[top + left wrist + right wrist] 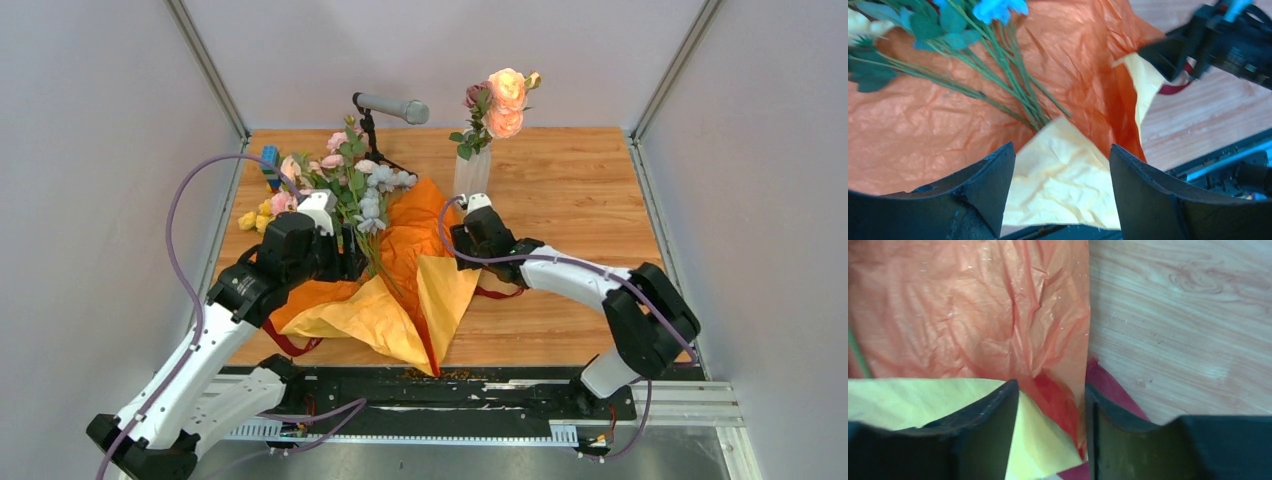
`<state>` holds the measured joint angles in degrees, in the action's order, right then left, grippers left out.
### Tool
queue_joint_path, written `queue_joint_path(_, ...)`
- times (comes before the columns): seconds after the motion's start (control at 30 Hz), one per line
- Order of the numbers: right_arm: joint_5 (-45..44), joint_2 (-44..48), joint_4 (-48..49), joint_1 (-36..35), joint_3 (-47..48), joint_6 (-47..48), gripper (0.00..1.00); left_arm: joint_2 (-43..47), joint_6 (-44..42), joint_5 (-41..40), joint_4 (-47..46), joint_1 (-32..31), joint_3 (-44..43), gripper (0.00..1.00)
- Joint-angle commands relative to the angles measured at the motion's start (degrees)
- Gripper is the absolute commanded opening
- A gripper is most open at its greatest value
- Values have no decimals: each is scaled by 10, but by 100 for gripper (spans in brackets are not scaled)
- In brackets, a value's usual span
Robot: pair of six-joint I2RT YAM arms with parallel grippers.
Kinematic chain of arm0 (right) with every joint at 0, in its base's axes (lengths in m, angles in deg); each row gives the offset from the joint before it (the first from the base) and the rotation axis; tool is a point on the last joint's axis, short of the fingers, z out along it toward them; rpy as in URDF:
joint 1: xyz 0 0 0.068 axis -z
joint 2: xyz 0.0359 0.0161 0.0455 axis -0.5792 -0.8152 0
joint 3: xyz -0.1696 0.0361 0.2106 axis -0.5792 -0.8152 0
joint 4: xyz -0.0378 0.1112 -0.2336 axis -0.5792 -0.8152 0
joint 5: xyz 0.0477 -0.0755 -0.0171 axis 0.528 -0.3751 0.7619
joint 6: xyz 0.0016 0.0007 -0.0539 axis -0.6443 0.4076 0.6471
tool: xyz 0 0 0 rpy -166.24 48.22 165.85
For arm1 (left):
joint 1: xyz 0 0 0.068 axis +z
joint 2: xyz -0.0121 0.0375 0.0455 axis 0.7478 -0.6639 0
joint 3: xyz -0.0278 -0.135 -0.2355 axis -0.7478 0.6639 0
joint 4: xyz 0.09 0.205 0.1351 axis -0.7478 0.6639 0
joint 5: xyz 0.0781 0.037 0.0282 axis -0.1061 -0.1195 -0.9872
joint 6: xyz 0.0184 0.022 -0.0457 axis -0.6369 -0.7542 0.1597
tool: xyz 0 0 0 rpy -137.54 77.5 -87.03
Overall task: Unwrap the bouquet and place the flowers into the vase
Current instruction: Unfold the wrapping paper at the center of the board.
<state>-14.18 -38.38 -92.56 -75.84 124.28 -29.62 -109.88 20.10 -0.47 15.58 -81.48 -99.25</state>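
Observation:
The bouquet's orange-yellow paper (400,285) lies spread open on the table. Loose flowers (350,185) lie across its far left part, their green stems (1008,80) fanned over the orange sheet. The white ribbed vase (472,172) stands behind the paper and holds peach roses (505,102). My left gripper (345,252) is open well above a yellow flap (1063,175), with nothing pinched between its fingers (1062,150). My right gripper (462,245) hangs open over the paper's right edge (1052,387), and the orange fold lies loose between its jaws.
A dark red ribbon (292,345) trails from under the paper on the left and shows beside the right gripper (1113,390). A grey microphone on a black stand (395,107) is at the back. A small blue object (270,160) sits at the far left. Grey walls close both sides.

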Motion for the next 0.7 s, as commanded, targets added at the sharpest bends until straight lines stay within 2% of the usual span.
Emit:
queue_joint_path(0.0, 37, 104, -44, -1, 33, 28, 55, -22, -68, 63, -57, 70, -2, 78)
queue_joint_path(0.1, 86, 158, -60, -1, 38, 25, 62, -43, -90, 80, -64, 105, 6, 82)
queue_joint_path(0.23, 234, 204, -59, -4, 50, 25, 73, -56, -112, 112, -74, 139, 9, 87)
queue_joint_path(0.33, 323, 205, -57, -23, 61, 26, 75, -53, -139, 105, -64, 159, -3, 94)
queue_joint_path(0.43, 349, 196, -36, -62, 58, 21, 75, -39, -153, 77, -57, 176, -11, 98)
queue_joint_path(0.67, 339, 169, 22, -153, 37, 14, 75, 14, -133, 53, -54, 176, 10, 100)
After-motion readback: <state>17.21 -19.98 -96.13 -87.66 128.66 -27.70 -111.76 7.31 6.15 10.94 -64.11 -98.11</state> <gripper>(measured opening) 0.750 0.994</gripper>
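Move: The near yellow flap of the wrapping paper lies some 13 cm back and 14 cm left of the right hand, about 3 cm lower. From that hand the right yellow flap is roughly 8 cm back and 2 cm left, the flower stems 1 cm ahead and 14 cm left, and the vase 13 cm ahead and 2 cm right. From the left hand, the near flap is some 20 cm below, about 2 cm back and 2 cm right. The paper's right side is left behind as the right hand lifts off it, rising about 15 cm and then swinging back and left over the paper towards the near flap, turning some 40 degrees counter-clockwise while its half-open fingers spread further. High above the stems, the left hand drifts forward and then left, about 7 cm in all, opening fully without touching the paper. ##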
